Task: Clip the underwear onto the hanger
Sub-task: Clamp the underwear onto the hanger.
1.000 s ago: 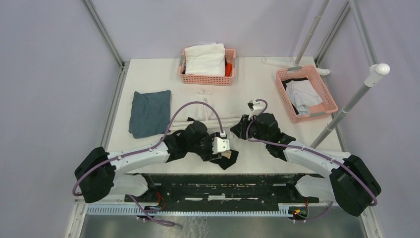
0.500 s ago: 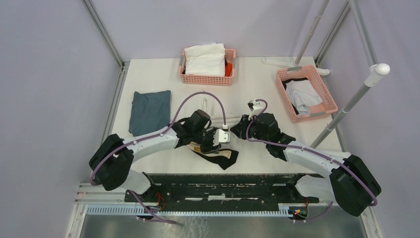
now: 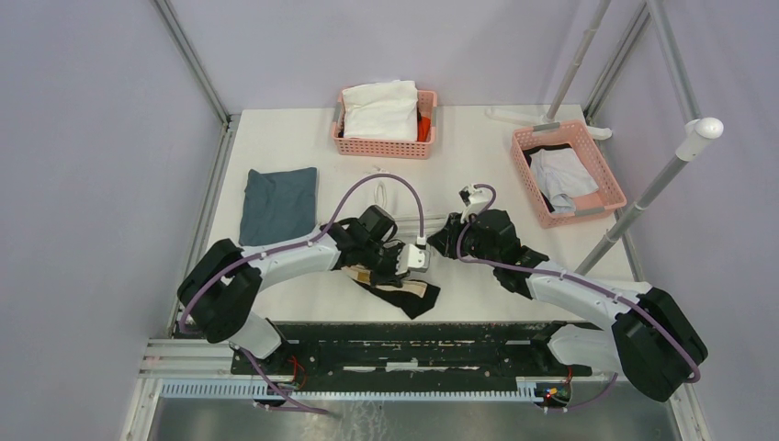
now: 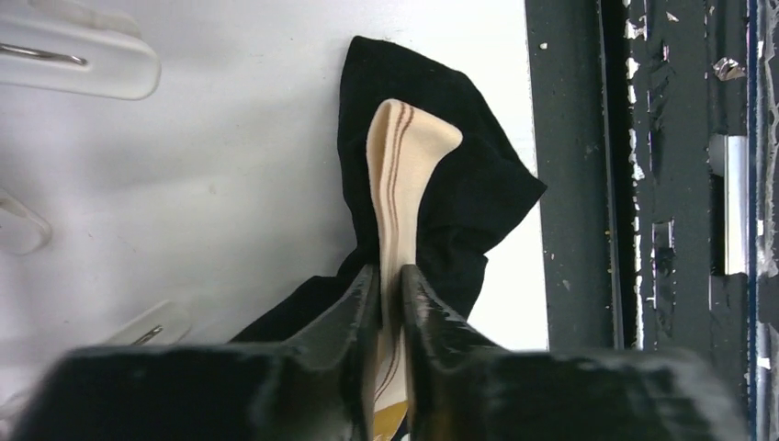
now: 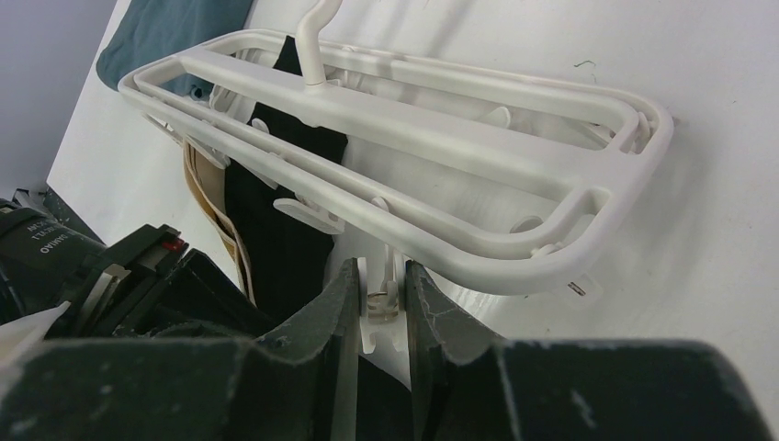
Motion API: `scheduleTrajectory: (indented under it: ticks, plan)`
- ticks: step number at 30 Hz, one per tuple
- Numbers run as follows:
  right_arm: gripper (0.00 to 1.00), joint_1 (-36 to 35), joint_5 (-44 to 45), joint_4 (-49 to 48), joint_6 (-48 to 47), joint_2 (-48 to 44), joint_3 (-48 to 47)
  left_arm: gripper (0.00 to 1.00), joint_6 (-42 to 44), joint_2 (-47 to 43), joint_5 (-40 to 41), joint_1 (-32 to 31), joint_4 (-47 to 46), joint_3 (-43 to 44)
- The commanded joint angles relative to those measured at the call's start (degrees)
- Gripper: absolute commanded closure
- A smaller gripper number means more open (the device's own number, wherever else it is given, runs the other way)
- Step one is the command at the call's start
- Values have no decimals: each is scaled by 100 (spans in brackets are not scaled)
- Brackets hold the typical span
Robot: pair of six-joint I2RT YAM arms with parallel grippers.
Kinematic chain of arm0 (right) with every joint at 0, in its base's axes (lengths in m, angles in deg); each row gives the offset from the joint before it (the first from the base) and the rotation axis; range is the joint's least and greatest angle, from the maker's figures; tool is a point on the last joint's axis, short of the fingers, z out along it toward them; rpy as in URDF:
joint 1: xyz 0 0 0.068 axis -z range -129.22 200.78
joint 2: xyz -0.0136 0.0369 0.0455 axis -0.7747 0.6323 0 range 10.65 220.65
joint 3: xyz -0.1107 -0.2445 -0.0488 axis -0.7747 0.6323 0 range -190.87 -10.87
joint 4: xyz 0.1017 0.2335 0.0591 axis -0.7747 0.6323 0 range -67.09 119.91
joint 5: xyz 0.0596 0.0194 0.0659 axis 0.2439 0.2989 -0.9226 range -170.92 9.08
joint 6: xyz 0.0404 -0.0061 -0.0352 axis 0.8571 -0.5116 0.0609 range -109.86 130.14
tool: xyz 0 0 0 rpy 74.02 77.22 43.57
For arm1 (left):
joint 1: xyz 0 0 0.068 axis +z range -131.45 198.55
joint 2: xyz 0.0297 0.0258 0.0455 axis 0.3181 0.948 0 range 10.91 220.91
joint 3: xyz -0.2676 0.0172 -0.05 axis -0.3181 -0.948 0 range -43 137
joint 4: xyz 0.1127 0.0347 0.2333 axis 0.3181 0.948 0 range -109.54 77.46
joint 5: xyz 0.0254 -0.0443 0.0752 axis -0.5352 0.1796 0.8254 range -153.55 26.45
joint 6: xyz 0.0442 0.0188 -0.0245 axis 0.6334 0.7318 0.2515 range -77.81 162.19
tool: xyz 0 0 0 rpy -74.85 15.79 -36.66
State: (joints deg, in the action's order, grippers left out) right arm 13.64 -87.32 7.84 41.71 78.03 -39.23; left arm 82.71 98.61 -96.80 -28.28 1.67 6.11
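The underwear [image 4: 468, 188] is black with a beige waistband [image 4: 400, 152] and lies bunched near the table's front edge [image 3: 415, 296]. My left gripper [image 4: 389, 276] is shut on the waistband, which is pinched upright between its fingers. In the top view it [image 3: 393, 261] sits just left of my right gripper [image 3: 452, 241]. The white hanger [image 5: 432, 129] is held up off the table, with part of the underwear under its left end. My right gripper [image 5: 381, 271] is shut on one small clip [image 5: 380, 303] at the hanger's near rail.
A pink basket [image 3: 381, 147] with a white garment stands at the back. A second pink basket [image 3: 529, 176] is at the right, and a folded blue-grey cloth [image 3: 278, 207] at the left. A slanted metal pole [image 3: 643, 197] rises at the right. A black rail [image 3: 413, 335] runs along the near edge.
My left gripper has moved down and has closed on the waistband. The underwear shifted with it. The right arm has not moved.
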Motion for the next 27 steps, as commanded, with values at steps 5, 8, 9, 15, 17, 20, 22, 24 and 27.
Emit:
scheduleTrajectory:
  ticks: [5,8,9,15,17,20,22,24,27]
  plan:
    - [91,-37,70,-163,-91,-273,-42,97,-124,-332,-142,6,-25,335]
    - [91,-33,56,-141,-33,-414,-25,97,-545,-852,88,-104,-684,-22]
    - [91,-38,39,-133,-8,-467,-18,97,-695,-1085,273,-172,-998,-214]
    - [91,-35,-173,-235,339,-885,48,97,-1407,-2194,2342,-1370,-3521,-1854]
    - [91,-33,-339,-325,401,-954,84,97,-1549,-2194,2827,-1650,-4119,-2198]
    - [91,-34,-719,-573,407,-968,172,97,-1659,-2019,3262,-1851,-4757,-2473]
    - [91,-34,-1066,-795,354,-912,267,97,-1669,-1918,3435,-1939,-5160,-2601]
    - [90,-35,-1327,-996,350,-836,367,97,-1673,-1842,3543,-1960,-5510,-2686]
    - [90,-35,-1574,-1161,345,-795,469,97,-1663,-1780,3737,-1962,-5936,-2759]
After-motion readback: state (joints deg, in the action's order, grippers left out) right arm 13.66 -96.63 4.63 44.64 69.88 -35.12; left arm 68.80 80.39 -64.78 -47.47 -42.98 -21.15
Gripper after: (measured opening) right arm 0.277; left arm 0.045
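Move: The underwear's waistband lies between the left fingers, roughly at their tips and about 1 cm low. From the left hand, the middle of the hanger is about 10 cm ahead, 4 cm to the left and some 6 cm higher, while the table's near edge is about 9 cm back, straight behind and a few centimetres lower. The right hand holds the hanger by a clip near its right end; from it, the waistband lies 8 cm back, 7 cm left and 7 cm down. Close the left fingers on the waistband and, keeping that pinch, lift about 5 cm, then draw back some 4 cm and sink about half of the rise again, tilting the wrist some 30 degrees so the fingertips swing forward. Meanwhile raise the still-gripped hanger clip about 3 cm with the right gripper, then ease back as far, turning slightly counter-clockwise. ##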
